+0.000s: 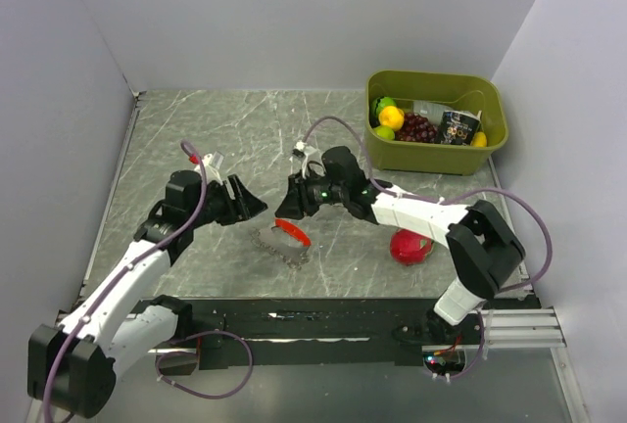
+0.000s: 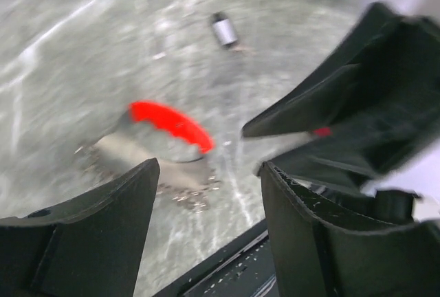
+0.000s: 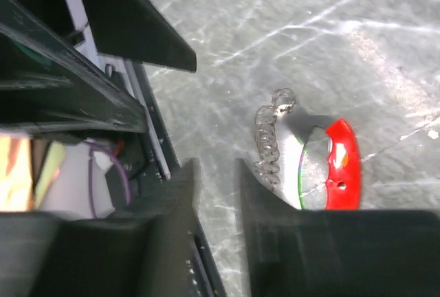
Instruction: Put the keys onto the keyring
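Observation:
The keys [image 1: 286, 240] lie flat on the grey table, a curved red piece joined to a jagged silvery strip with a short chain. Both wrist views show the keys [image 2: 172, 124] [image 3: 342, 166] too. My left gripper [image 1: 253, 206] hovers just left of them, and its jaws [image 2: 210, 170] stand open with part of the keys in view between them on the table below. My right gripper [image 1: 291, 198] hangs just above and behind the keys. It is open by a narrow gap [image 3: 216, 166] and holds nothing. Beyond the keys lies a tiny dark-rimmed, pale-centred thing, apparently the keyring [image 2: 223, 29].
A round red fruit [image 1: 409, 247] sits under the right arm's forearm. At the back right stands an olive bin [image 1: 436, 157] holding fruit and packets. A black rail [image 1: 323, 320] runs along the table's near edge. Grey walls close in the left, back and right sides.

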Robot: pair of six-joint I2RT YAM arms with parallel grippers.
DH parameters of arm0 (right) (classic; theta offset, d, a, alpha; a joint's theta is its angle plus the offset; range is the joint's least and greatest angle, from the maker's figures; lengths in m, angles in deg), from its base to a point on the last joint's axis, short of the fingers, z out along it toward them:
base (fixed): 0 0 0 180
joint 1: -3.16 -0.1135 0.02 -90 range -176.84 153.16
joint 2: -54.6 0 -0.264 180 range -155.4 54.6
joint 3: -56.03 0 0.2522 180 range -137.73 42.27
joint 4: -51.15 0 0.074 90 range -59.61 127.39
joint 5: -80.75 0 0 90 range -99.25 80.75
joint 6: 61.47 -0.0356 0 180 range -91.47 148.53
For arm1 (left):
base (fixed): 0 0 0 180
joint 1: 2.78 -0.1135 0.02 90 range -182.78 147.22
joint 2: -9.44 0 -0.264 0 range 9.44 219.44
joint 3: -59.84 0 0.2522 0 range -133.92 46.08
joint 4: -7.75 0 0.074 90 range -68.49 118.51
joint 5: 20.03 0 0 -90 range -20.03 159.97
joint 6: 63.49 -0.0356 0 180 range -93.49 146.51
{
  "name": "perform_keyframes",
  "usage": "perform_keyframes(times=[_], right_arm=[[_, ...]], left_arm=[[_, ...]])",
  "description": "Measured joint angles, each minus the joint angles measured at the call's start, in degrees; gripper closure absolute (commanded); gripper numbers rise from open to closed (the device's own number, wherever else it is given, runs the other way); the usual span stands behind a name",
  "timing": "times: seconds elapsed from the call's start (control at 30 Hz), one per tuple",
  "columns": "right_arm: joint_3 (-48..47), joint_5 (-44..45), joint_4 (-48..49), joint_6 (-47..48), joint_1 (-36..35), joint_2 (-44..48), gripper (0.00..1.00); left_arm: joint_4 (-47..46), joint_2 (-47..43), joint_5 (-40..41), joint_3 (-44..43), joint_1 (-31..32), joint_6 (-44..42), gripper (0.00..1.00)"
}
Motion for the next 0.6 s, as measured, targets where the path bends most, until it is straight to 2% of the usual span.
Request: perform_keyframes(times=[0.1, 0.2, 0.4, 0.6], right_arm=[[-2.89, 2.12, -2.73, 1.31, -0.57, -3.32, 0.37], [-6.01, 4.04, -5.92, 2.27, -1.64, -6.97, 0.34], [-19.41, 8.37, -15.34, 4.26, -4.87, -17.75, 0.33], [-30.69, 11.56, -23.58, 6.12, -7.08, -26.64, 0.33]], left_arm=[[1.22, 3.91, 2.05, 0.31, -1.55, 1.22, 0.34], [1.2, 7.61, 2.54, 2.1, -4.5, 2.91, 0.35], [2.16, 13.38, 3.13, 6.05, -9.16, 5.86, 0.32], [3.61, 12.2, 4.09, 8.55, -13.79, 8.44, 0.25]])
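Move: Nearly beneath the right hand lies the red-handled keyring with its row of rings, about 2 cm ahead, 2 cm to the left and 15 cm down. From the left hand it is roughly 2 cm ahead, 5 cm right and 17 cm down. Counted from the right hand, the small dark fob lies some 14 cm ahead and 9 cm right, the red fruit about 1 cm ahead and 29 cm right, both near table height. Sinking about 8 cm while reaching 7 cm left and slightly forward, the empty right hand comes lower past the keyring's left part, fingertips dipping some 20 degrees as its fingers spread wide. Meanwhile the open left hand drops roughly 12 cm towards the table and backs off left, tipping down and turning counter-clockwise, leaving room between itself and the keyring's left side. ##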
